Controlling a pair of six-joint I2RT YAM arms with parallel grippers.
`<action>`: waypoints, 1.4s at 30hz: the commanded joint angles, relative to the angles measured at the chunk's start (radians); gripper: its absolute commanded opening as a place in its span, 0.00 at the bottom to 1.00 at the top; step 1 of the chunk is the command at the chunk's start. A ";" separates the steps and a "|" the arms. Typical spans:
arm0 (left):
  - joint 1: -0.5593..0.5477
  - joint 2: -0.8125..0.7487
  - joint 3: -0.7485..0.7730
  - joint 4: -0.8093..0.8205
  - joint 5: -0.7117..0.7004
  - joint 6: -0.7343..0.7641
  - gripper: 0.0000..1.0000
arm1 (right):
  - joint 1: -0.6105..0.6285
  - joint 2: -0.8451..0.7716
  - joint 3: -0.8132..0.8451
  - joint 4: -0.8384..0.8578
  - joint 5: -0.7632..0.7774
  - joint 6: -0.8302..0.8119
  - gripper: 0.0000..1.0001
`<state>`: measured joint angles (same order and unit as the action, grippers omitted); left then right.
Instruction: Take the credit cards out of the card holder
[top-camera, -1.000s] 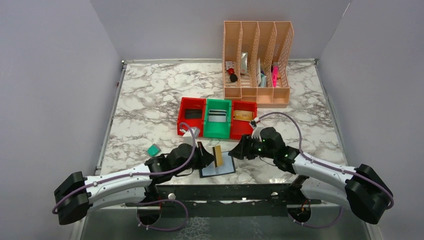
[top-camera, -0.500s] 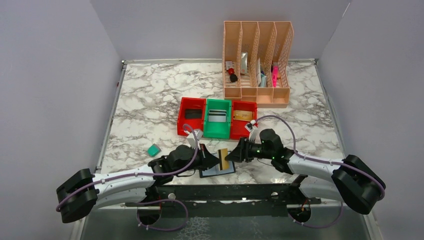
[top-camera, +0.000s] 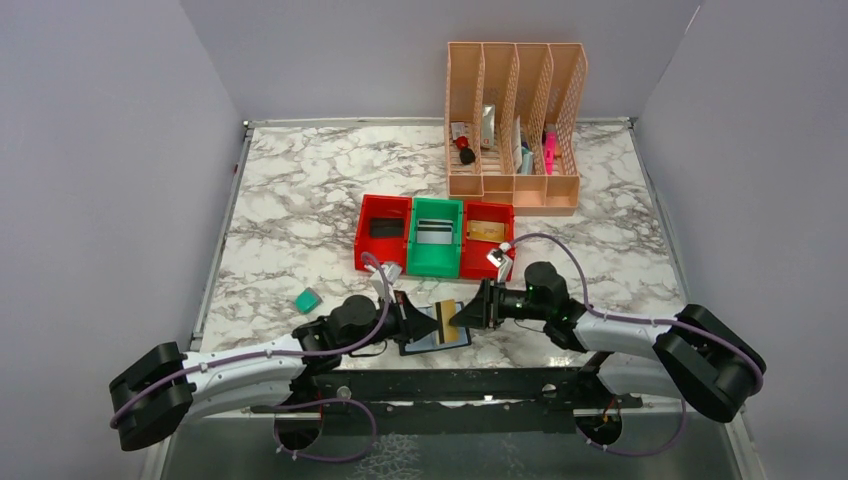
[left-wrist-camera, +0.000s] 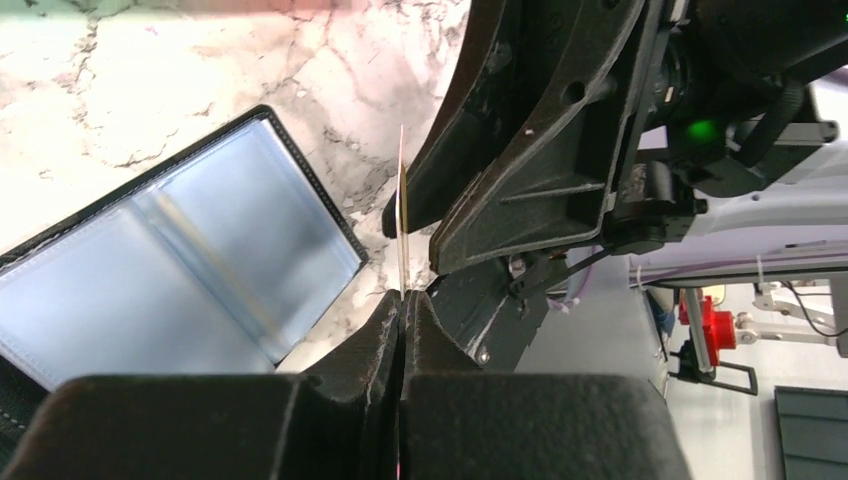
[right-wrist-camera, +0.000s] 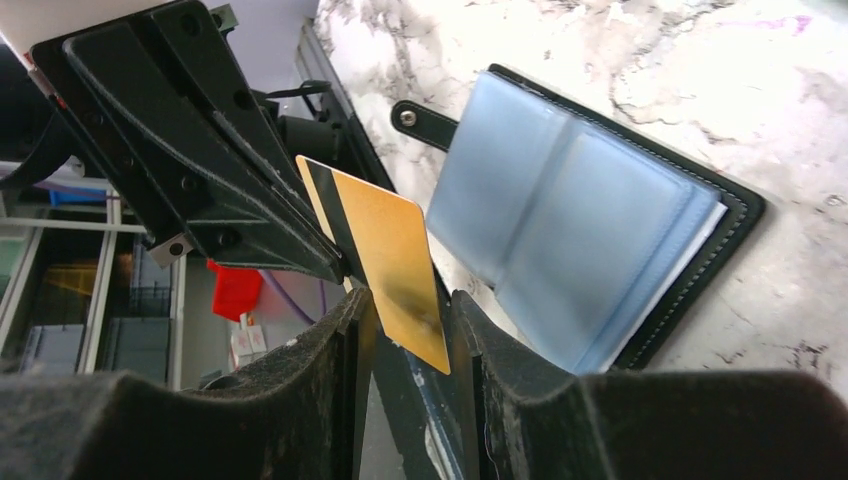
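The black card holder (top-camera: 452, 342) lies open near the table's front edge, its blue-grey pockets (left-wrist-camera: 190, 270) facing up and its strap tab (right-wrist-camera: 425, 122) pointing toward that edge. My left gripper (top-camera: 425, 322) is shut on one end of a gold credit card (top-camera: 447, 320), which it holds upright just above the holder. That card shows edge-on in the left wrist view (left-wrist-camera: 402, 225). My right gripper (top-camera: 470, 315) faces the left one. Its jaws stand open on either side of the card's free end (right-wrist-camera: 395, 265), with a gap showing beside the left finger (right-wrist-camera: 345, 330).
Behind the grippers stands a row of three bins: red (top-camera: 383, 232), green (top-camera: 437, 240) and red (top-camera: 487, 235), each with a card inside. A peach file organizer (top-camera: 515, 125) stands at the back. A small teal block (top-camera: 307, 299) lies at the left.
My right gripper has moved left until its jaws straddle the gold card, and they have narrowed. My left gripper has shifted slightly right, still holding the card.
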<state>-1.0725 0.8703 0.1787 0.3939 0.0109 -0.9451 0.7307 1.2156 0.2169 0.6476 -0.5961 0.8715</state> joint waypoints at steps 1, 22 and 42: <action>0.009 -0.036 -0.014 0.069 0.016 -0.009 0.00 | -0.005 -0.016 -0.004 0.073 -0.066 0.006 0.39; 0.010 -0.053 -0.043 0.105 0.050 -0.022 0.00 | -0.005 -0.073 -0.046 0.146 -0.073 0.029 0.12; 0.011 -0.074 0.159 -0.473 -0.181 0.089 0.79 | -0.005 -0.330 0.093 -0.423 0.249 -0.181 0.01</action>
<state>-1.0618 0.8028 0.2237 0.2096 -0.0322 -0.9337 0.7258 0.9741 0.2207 0.4644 -0.5331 0.8066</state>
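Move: The credit card is still pinched in the left fingers, its middle about 3 cm to that hand's right and a centimetre lower; from the right hand it lies some 3 cm to the left and about 1 cm higher. The open card holder lies about 7 cm below the right hand, 3 cm ahead and 4 cm left. The green box sits roughly 22 cm ahead of that hand and 4 cm left, the right-hand red box 22 cm ahead and 6 cm right. Upwards, about 3 cm, the right hand climbs beside the card's free edge, easing back 1 cm and then forward again while its half-open fingers shut and pinch that edge. The left hand keeps its hold, rising about 1.5 cm, then opens wide as the right fingers finish closing, sinks back and backs off about 1 cm to its left, letting go of the card. ##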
